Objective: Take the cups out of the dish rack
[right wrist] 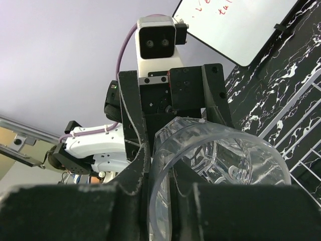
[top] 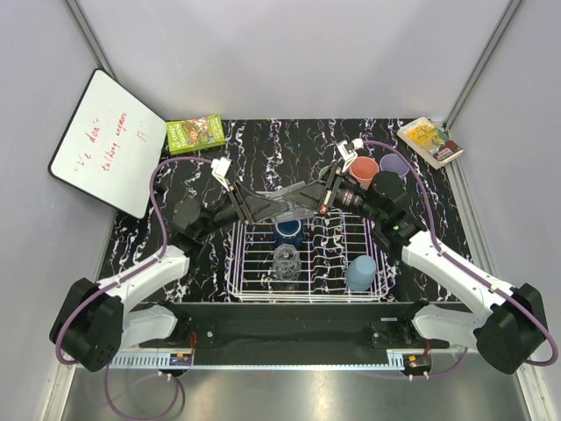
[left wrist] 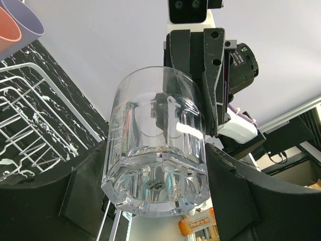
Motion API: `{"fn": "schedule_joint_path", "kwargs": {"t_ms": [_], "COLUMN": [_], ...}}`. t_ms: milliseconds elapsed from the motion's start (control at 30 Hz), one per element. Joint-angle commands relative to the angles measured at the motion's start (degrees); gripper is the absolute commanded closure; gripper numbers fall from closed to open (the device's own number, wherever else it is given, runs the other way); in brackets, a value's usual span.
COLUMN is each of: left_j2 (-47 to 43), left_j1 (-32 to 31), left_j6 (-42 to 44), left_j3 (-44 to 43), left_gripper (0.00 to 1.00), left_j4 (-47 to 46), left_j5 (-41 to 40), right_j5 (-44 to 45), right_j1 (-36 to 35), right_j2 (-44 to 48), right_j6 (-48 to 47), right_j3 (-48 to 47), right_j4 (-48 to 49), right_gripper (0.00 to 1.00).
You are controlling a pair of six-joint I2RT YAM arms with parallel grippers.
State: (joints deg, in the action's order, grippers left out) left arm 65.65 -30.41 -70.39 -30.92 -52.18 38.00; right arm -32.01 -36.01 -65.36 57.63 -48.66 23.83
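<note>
A clear glass hangs in the air above the white wire dish rack, held from both sides. My left gripper is shut on its faceted base. My right gripper is shut on its rim wall, one finger inside the glass and one outside. In the top view the two grippers meet over the rack's far edge. In the rack stand a dark blue cup, a second clear glass and a light blue-grey cup. A salmon-pink cup and a lavender cup stand on the table behind the rack. The pale green cup is mostly hidden by my right arm in the top view.
A whiteboard leans at the far left. A green box lies at the back and a book at the back right. Grey walls close in the black marbled table.
</note>
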Motion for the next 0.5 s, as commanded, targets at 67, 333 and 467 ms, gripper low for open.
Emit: {"fn": "schedule_joint_path", "kwargs": {"t_ms": [67,333,467], "left_j2": [-3.33,-7.55,-8.60], "left_j1": [-0.88,2.11,3.26], "left_j6": [5.86,17.56,22.39], "left_j3": [-2.91,-12.48,-15.13], "left_gripper": [0.33,0.01,0.01], "left_j4": [4.97,32.36,42.84], "left_j5": [1.64,-1.78,-9.68], "right_j5": [2.47,8.54,13.28], "right_j1": [-0.47,-0.55,-0.55], "right_j2": [3.65,11.83,10.09], "right_j6": [-3.38,-13.14,-18.49], "right_j3": [-2.22,-7.75,-14.77], "right_j4": [0.17,-17.39,-26.88], "right_gripper": [1.00,1.00,1.00]}}
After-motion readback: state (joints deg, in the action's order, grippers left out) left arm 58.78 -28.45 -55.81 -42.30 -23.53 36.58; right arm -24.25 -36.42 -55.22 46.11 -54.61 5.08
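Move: The clear glass lies on its side between both my hands: its middle is about 3 cm to the right of my left hand and about 4 cm to the left of my right, whose fingers pinch its rim. From my right hand the green cup stands roughly 16 cm ahead, 9 cm right and 26 cm down. The blue cup in the rack is some 3 cm ahead of my left hand, 3 cm right and 18 cm down; the second glass is about 4 cm back, 3 cm right. I open my left fingers wide and let go of the glass's base end, then draw that hand up about 2 cm, slightly left and forward, its fingertips dipping some 10 degrees. My right hand keeps its pinch on the rim wall and carries the glass about 5 cm right and up, easing back a little, while its wrist turns a bit clockwise. ##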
